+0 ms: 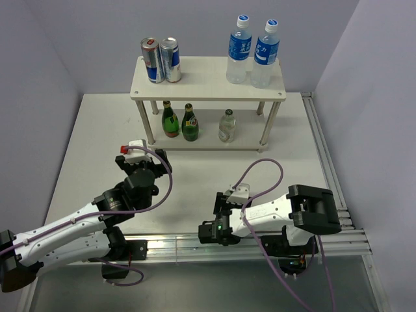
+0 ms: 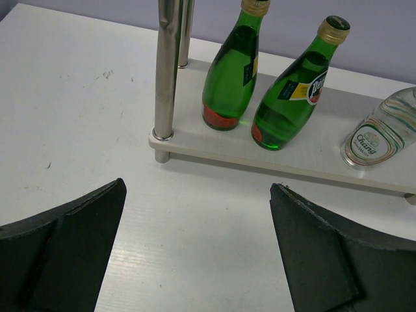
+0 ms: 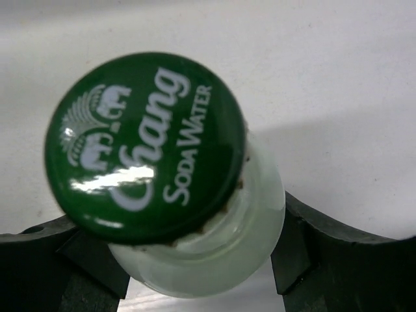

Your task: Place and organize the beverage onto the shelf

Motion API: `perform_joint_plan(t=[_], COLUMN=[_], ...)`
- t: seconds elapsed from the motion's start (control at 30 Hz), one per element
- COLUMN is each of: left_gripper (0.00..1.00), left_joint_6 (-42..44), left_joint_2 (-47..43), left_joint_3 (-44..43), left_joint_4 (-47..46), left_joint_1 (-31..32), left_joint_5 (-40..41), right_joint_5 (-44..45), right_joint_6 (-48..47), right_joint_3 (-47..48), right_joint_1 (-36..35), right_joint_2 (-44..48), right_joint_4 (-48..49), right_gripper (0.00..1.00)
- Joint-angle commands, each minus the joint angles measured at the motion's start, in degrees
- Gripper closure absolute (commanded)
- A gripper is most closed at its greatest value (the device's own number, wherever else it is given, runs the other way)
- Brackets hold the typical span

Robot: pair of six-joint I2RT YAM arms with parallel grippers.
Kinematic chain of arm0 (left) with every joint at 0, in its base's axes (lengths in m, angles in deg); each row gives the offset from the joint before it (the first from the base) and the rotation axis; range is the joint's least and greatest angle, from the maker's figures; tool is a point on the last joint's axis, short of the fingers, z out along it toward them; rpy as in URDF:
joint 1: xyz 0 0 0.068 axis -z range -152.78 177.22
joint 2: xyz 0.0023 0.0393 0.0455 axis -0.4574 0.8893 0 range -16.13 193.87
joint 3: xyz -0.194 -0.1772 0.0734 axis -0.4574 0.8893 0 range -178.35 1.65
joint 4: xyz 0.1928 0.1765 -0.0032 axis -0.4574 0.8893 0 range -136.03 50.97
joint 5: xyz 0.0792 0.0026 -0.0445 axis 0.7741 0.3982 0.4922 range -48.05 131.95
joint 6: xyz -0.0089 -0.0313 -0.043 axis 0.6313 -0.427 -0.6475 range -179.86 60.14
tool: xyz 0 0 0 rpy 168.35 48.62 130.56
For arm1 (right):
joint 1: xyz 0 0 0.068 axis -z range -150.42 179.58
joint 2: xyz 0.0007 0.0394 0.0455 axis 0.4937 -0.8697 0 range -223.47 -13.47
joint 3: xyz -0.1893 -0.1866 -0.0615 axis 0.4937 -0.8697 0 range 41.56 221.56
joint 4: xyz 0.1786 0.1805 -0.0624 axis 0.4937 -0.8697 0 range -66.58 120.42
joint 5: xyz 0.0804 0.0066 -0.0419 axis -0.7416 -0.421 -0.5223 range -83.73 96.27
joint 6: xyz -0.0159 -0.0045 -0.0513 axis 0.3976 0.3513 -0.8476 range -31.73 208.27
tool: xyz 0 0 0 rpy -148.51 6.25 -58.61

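Note:
The cream-white shelf [image 1: 208,81] stands at the back. Its top board holds two cans [image 1: 161,60] and two blue-labelled water bottles [image 1: 252,51]. Its lower board [image 2: 260,155] holds two green bottles [image 2: 229,75] [image 2: 286,97] and a clear Chang bottle [image 2: 377,133]. My left gripper [image 1: 140,159] is open and empty, high over the table in front of the shelf's left leg [image 2: 167,71]. My right gripper [image 1: 209,231] is near the table's front edge, shut on the body of a clear Chang soda water bottle [image 3: 221,260] with a green cap [image 3: 146,146]. That bottle is hidden in the top view.
Metal rails [image 1: 325,169] run along the table's right and front edges. Purple cables loop over both arms. Grey walls close in the back and sides. The lower board has bare room to the right of the clear bottle [image 1: 226,125].

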Motion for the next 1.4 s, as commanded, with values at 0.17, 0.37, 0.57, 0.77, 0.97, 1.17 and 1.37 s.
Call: perform_joint_plan(t=[0.17,0.37,0.57,0.77,0.97,1.17,1.37], left_gripper=[0.01,0.01,0.01,0.01,0.01,0.01,0.01], left_joint_6=[2.53,2.27,2.09,1.74,1.39,1.30,1.21], left_joint_2=[0.69,0.78,0.34,0.61,0.52,0.17,0.87], left_joint_3=[1.02,1.64,2.16,2.43,2.43,2.69,2.52], left_joint_4=[-5.10,-5.45,-5.45,-6.86,-6.59,-6.68,-6.68], left_joint_1=[-0.60,-0.95,-1.39,-1.57,-1.66,-1.66,-1.66], left_joint_5=[-0.46,-1.60,-2.13,-2.48,-2.66,-2.66,-2.75], right_joint_5=[8.86,1.22,-4.84,-6.18,-9.07,-10.75,-11.62], right_joint_6=[-26.17,-59.51,-70.34,-75.26,-79.22,-81.95,-83.88], right_joint_3=[6.05,-3.54,-3.73,-1.19,2.42,6.11,7.96], right_joint_1=[9.03,22.21,33.46,39.01,44.19,47.27,49.20], right_joint_2=[12.68,25.53,23.71,18.17,13.25,10.08,7.44], right_joint_4=[8.32,40.07,51.06,57.93,64.34,66.63,68.65], right_gripper=[1.00,1.00,1.00,1.00,1.00,1.00,1.00])
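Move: The right hand already grips the last Chang soda bottle. The free spot for it on the lower shelf lies about 27 cm ahead, 7 cm to the right and 6 cm below the hand point. The standing Chang bottle is roughly 27 cm ahead and 1 cm left; the front right post's foot is some 23 cm ahead and 12 cm right. From the left hand the spot is about 17 cm ahead, 29 cm right and well below. Up and forward first, then mostly forward and somewhat right, the right hand carries the gripped soda bottle towards the gap between the standing Chang bottle and the right-hand posts. It goes some 22 cm forward, climbing about 8 cm early, dipping a little midway and rising again as it nears the shelf. The wrist stays nearly level and the fingers keep their hold. ##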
